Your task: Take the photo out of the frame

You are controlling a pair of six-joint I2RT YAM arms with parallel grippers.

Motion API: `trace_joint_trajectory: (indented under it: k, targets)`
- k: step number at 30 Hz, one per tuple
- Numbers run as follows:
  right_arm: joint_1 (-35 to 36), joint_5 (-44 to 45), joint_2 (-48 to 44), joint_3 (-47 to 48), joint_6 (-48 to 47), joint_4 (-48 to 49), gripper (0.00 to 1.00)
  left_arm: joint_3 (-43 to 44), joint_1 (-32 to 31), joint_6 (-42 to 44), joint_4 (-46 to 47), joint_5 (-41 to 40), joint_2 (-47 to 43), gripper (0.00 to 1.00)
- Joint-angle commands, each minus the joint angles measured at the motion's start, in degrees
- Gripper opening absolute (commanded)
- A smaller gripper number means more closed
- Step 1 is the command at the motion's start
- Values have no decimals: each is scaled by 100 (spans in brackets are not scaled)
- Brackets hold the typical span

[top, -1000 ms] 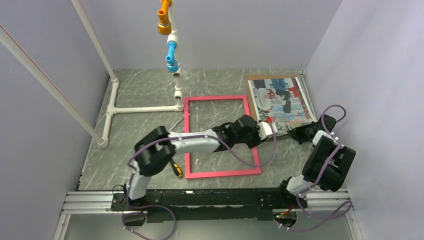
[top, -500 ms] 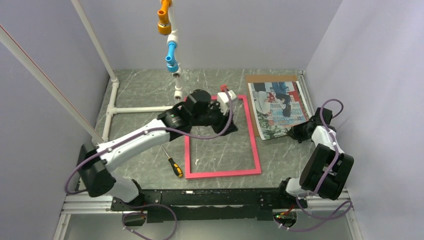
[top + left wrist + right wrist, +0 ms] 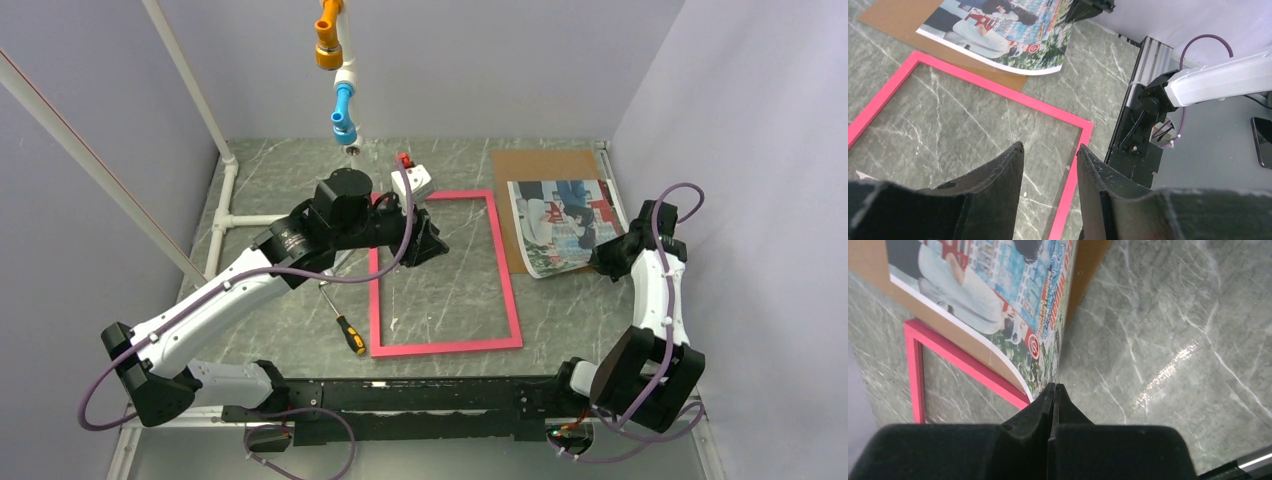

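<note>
The pink-red frame (image 3: 506, 275) lies flat on the marble table, with bare table showing through it. To its right lies the brown backing board (image 3: 545, 165). The colourful photo (image 3: 565, 225) rests partly on that board, its near edge curling upward. My right gripper (image 3: 600, 258) is shut on the photo's near corner (image 3: 1040, 360), well right of the frame. My left gripper (image 3: 430, 246) hovers over the frame's upper left part, open and holding nothing (image 3: 1050, 146). The frame (image 3: 998, 90) and the photo (image 3: 1003, 30) lie beyond its fingers.
A screwdriver (image 3: 345, 330) with a yellow-black handle lies just left of the frame. A white pipe structure (image 3: 225, 215) stands at the back left, with orange and blue fittings (image 3: 335, 60) hanging above. Grey walls close in left, back and right.
My left arm swung away from the photo's near edge, back left over the frame's upper left. My right gripper pulled the photo nearer and rightward, baring more of the brown board.
</note>
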Motion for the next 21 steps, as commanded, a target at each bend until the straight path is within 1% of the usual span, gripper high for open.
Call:
trace_joint_trajectory:
  k: [1, 6, 12, 17, 21]
  targets:
    - [121, 280, -468, 576, -296, -737, 0, -225, 51, 94, 36, 124, -187, 48]
    - [188, 409, -1027, 1144, -585, -1319, 0, -429, 109, 110, 53, 76, -242, 47]
    - [187, 550, -1706, 2101, -873, -1934, 0, -527, 189, 115, 66, 92, -386, 47]
    - [194, 214, -1751, 3036, -1054, -2321, 0, -544, 232, 137, 70, 47, -456, 47]
    - [184, -238, -1478, 4238, -1150, -2643, 0, -554, 262, 190, 31, -32, -475, 47]
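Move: My right hand already pinches the photo at its near right corner, about 9 cm above the table; the photo's middle lies roughly 10 cm ahead, 7 cm to the left and 6 cm below. Under it is the brown backing board, its middle some 13 cm ahead and 7 cm left. The pink frame's middle is about 30 cm left and 1 cm ahead. From my left hand the photo lies some 19 cm ahead, 25 cm right and 29 cm lower. Keeping the photo's corner shut between my right fingertips, I haul it fast upwards, about 22 cm, drawing back some 5 cm, and peel the sheet up off the backing board. The wrist tilts some 30 degrees meanwhile, swinging the fingers up from steeply down towards forward and rightward. My empty left hand, still half open over the frame, sinks about 3.5 cm, then eases up a little while drifting 2 cm left. ##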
